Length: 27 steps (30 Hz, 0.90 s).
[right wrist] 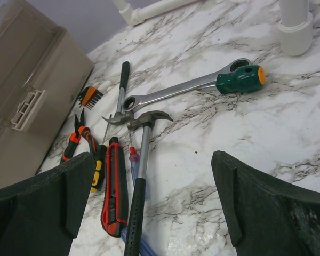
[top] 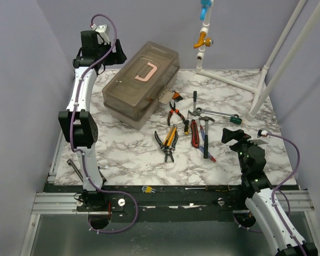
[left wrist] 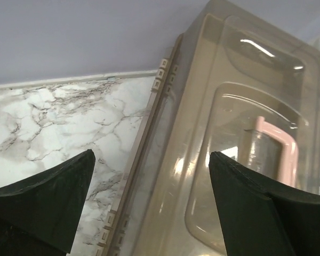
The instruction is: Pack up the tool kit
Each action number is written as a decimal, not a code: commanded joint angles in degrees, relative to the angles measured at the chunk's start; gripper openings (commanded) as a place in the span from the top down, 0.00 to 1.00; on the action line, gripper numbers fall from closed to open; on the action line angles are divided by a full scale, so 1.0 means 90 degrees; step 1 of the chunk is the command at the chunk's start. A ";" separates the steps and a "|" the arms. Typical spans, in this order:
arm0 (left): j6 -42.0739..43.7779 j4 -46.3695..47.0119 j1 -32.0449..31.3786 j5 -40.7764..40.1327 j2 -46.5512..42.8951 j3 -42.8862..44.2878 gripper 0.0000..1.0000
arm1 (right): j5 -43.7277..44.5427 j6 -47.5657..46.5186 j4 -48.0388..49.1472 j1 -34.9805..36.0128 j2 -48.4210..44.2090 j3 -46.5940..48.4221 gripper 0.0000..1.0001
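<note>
The tool kit's grey-brown translucent toolbox [top: 141, 85] lies closed at the back left, its pink handle [top: 145, 72] on the lid. My left gripper [top: 115, 53] hovers open over the box's far left edge; the left wrist view shows the lid [left wrist: 240, 138] and hinge side under the left gripper [left wrist: 150, 160], with nothing between the fingers. Loose tools lie to the right of the box: pliers [top: 166, 141], red knife [right wrist: 114, 186], hammer [right wrist: 141, 160], ratchet wrench [right wrist: 186, 90] and orange pliers [right wrist: 77, 138]. My right gripper [right wrist: 152, 160] hangs open above the table just right of them.
A white pipe frame [top: 266, 69] stands at the back right, with an orange and blue valve [top: 204, 37] hanging over the table's rear. Small hex keys [top: 148, 189] lie at the front edge. A metal bolt [top: 74, 168] lies beside the left arm's base.
</note>
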 commanded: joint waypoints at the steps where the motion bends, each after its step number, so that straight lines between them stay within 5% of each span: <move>1: 0.0313 0.0165 -0.0269 -0.0208 0.0221 0.0084 0.09 | -0.0042 -0.0048 0.0154 0.0023 0.0028 0.0023 0.00; 16: 0.0289 -0.0172 -0.0338 0.0056 0.0748 0.0064 0.12 | -0.0001 -0.0039 0.0155 0.0024 0.0020 0.0023 0.00; 24: 0.0303 -0.0071 -0.0356 0.0095 0.0513 -0.0608 0.32 | 0.0009 -0.0031 0.0151 0.0023 0.0020 0.0022 0.00; 27: 0.0432 -0.0054 -0.0347 0.0054 0.0318 -0.0974 0.48 | 0.0013 -0.0024 0.0146 0.0024 0.0018 0.0022 0.00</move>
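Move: The toolbox, turned with its hinge side towards the left hand, has its middle some 10 cm to that hand's right, about 5 cm back and 19 cm below. The pink handle on its lid lies about 12 cm right, 2 cm back and 9 cm lower. On the table, 29 cm down, the brush lies some 27 cm right and 2 cm back, the orange pliers 26 cm right and 11 cm back. From the right hand the toolbox is about 27 cm ahead, 38 cm left, 4 cm below. Onto the hinge-side edge of the toolbox lid the left hand comes down about 7 cm, shifting some 3 cm right in the first half, its fingers tipping slightly farther down. Near the bottom the fingers begin to close, to roughly two thirds open, one on either side of that edge, and seem to touch the lid. ##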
